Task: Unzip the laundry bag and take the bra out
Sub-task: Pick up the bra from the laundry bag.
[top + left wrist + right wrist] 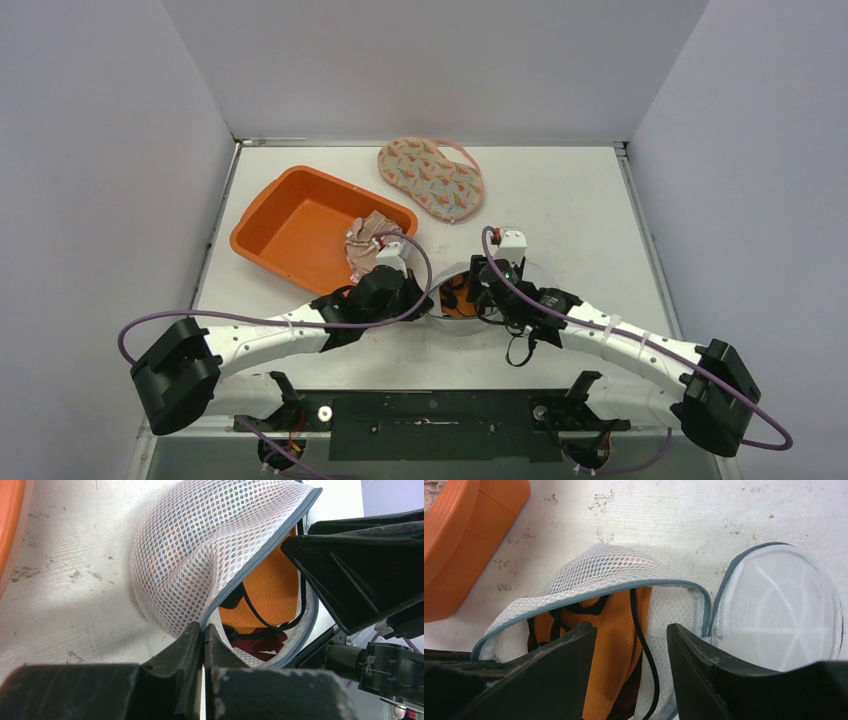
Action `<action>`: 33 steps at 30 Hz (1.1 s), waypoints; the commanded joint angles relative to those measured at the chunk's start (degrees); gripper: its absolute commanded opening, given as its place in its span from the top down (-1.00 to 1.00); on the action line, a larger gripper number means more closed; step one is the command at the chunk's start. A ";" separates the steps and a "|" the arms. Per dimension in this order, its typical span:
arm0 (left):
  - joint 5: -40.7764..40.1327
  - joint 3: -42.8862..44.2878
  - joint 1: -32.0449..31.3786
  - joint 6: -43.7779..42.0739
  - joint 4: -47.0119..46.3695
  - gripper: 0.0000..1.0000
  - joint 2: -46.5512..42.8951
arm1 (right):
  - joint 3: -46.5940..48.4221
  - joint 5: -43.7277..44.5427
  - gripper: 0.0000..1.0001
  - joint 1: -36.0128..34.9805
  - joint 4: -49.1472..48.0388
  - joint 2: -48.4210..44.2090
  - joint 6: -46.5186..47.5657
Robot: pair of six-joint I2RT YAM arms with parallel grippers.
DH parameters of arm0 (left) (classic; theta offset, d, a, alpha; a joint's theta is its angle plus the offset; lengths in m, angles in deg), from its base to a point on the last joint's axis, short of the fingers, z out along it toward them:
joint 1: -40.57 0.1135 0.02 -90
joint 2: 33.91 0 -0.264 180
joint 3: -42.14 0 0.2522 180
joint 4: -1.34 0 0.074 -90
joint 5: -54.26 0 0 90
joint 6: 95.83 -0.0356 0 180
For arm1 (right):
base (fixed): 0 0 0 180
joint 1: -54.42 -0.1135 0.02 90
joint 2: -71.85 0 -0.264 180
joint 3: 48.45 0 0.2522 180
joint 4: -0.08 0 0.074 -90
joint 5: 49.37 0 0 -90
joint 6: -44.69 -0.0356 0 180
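Observation:
The white mesh laundry bag (200, 545) lies unzipped on the table, its grey zipper edge lifted. My left gripper (204, 629) is shut on that zipper edge at the left end of the opening. Inside the bag shows the orange bra (616, 630) with black straps. My right gripper (631, 635) is open, and its fingers (569, 655) straddle the bra in the mouth of the bag. The bag's round lid flap (784, 610) lies folded out to the right. From above, the bag (452, 275) sits between my left gripper (425, 300) and my right gripper (472, 292).
An orange bin (300, 225) stands at the left with a crumpled beige cloth (368, 240) at its near corner. A patterned padded fabric piece (432, 175) lies at the back centre. White walls enclose the table on three sides.

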 commanded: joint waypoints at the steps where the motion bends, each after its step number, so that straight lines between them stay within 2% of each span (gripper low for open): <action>1: 0.65 1.91 -0.30 -0.62 -2.78 1.00 -0.09 | 3.45 -0.55 -0.07 -0.01 -2.51 1.82 4.55; 12: 0.91 2.31 -0.26 -0.54 -2.42 1.00 -0.40 | 3.05 -3.02 0.19 0.05 -3.92 5.99 5.68; 23: 1.21 2.40 -0.22 -0.45 -2.17 1.00 -0.13 | 2.49 -3.71 0.88 -0.40 -2.74 3.92 4.14; 33: 2.03 4.94 0.83 -0.44 0.65 1.00 -0.16 | 3.22 -5.08 0.89 -5.27 -4.27 -6.11 15.52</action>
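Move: Under the right gripper, the bra's orange cloth lies in the open laundry bag, its middle about 3 cm left, 1 cm back and 4 cm down. The rim the left fingers hold is some 11 cm left and 3 cm back of the right hand, about level with it. The folded-back bag lid is roughly 12 cm right, 2 cm ahead and 6 cm lower. From the left hand, the bra is around 8 cm right, 2 cm ahead and 4 cm below. Down about 2 cm and slightly left into the bag mouth goes the right hand, its half-open fingers closing on the bra's cloth and black strap; it then rises some 4 cm, drawing back and a little left while turning roughly 10 degrees counter-clockwise. The left hand stays put and keeps pinching the bag's rim. ##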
